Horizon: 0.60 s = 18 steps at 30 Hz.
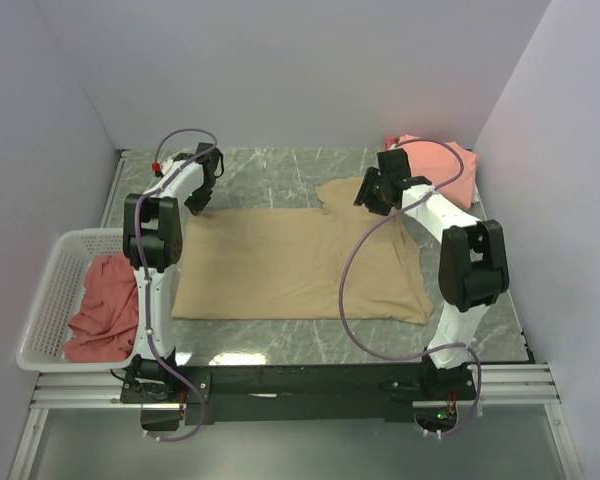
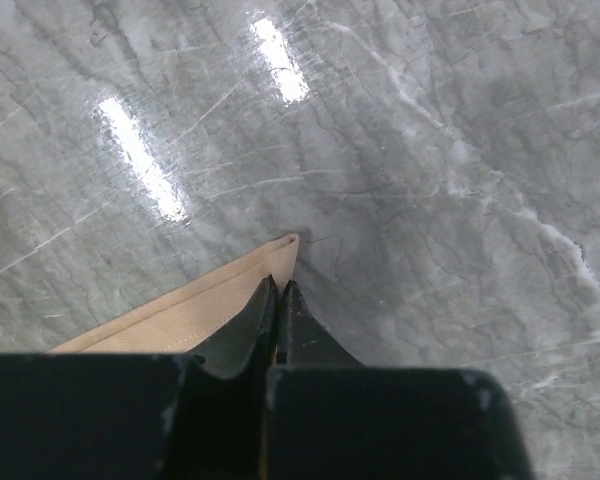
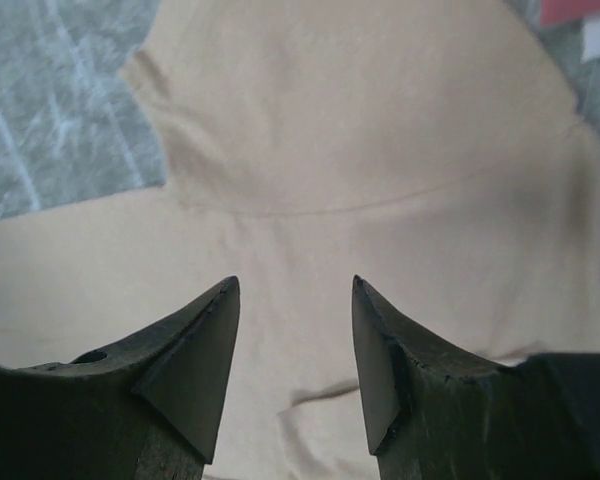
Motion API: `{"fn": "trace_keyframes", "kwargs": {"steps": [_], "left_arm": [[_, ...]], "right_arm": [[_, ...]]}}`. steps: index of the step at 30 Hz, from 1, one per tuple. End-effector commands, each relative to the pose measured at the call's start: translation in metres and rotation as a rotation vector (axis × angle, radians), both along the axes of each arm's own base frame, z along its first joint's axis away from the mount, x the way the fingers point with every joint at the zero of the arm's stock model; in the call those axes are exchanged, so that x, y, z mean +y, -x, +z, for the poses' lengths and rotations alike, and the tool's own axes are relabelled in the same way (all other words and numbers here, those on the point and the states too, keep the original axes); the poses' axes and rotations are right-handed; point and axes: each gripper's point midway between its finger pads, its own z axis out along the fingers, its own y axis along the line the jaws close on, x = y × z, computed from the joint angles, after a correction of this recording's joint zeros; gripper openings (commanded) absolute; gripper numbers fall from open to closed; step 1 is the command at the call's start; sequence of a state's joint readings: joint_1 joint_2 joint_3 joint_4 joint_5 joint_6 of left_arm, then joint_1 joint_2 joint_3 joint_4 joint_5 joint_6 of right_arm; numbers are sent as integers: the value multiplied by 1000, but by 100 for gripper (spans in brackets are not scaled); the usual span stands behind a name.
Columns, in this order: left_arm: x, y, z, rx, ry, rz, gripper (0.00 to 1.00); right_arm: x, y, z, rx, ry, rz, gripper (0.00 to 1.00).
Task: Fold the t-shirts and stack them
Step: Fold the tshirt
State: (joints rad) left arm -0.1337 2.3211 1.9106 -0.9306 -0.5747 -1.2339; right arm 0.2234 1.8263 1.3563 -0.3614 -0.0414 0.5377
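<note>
A tan-beige t-shirt (image 1: pixel 290 265) lies spread flat on the marble table. My left gripper (image 2: pixel 280 285) sits at its far left corner and is shut on that hemmed corner (image 2: pixel 180 310), whose tip pokes out just past the fingertips. In the top view this gripper (image 1: pixel 195 203) is at the shirt's back left edge. My right gripper (image 3: pixel 295 285) hangs open above the tan shirt (image 3: pixel 360 130) near its far right sleeve, with nothing between the fingers. A salmon-pink t-shirt (image 1: pixel 450 165) lies folded at the back right. A dusty red t-shirt (image 1: pixel 105 305) is heaped in the basket.
The white mesh basket (image 1: pixel 55 290) stands off the table's left edge. White walls close in the back and both sides. Bare marble (image 1: pixel 270 170) shows behind the tan shirt and in front of it.
</note>
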Motion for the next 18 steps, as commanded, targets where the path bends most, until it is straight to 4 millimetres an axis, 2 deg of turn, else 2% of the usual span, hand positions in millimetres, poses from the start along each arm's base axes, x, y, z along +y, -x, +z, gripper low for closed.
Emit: {"fn": "trace_keyframes", "kwargs": {"steps": [1, 2, 4, 5, 10, 18], "left_arm": [[-7, -3, 2, -31, 42, -30, 1], [-7, -1, 3, -31, 44, -37, 1], [-8, 0, 3, -31, 49, -46, 1], [-8, 2, 5, -32, 48, -49, 1], [-4, 7, 5, -30, 50, -60, 1], [-4, 7, 12, -53, 65, -77, 1]], "right_arm": [[-16, -28, -3, -19, 31, 1, 56], [-18, -34, -1, -13, 46, -1, 56], [-24, -49, -9, 4, 77, 1, 56], [-29, -49, -15, 30, 99, -5, 55], [-45, -80, -23, 48, 187, -26, 55], [-75, -96, -41, 101, 276, -49, 54]]}}
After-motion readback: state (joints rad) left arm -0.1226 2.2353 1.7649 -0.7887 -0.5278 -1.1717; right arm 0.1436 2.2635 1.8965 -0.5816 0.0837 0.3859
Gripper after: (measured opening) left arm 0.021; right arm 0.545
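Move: The tan t-shirt's sleeve juts out from its far edge: the sleeve's far right corner is about 14 cm ahead of the open right hand, only 1 cm to its right and 9 cm below. At the same level, the sleeve's left corner lies some 11 cm ahead and 13 cm left of that hand; the pink folded shirts sit 16 cm ahead, 17 cm right and 7 cm down. The left hand already has the t-shirt's far left corner between its fingers, with the sleeve's far right corner some 47 cm right and 11 cm ahead, practically level. The right hand swoops about 9 cm forward over the tan t-shirt, drifting some 5 cm right towards the pink folded shirts and sinking 4 to 5 cm, quick at first and easing off as it nears the sleeve's far right corner. Its fingers stay open above the cloth while the wrist rolls roughly 10 degrees, left side dipping, and the left hand stays put, keeping its pinch on the far left corner. ##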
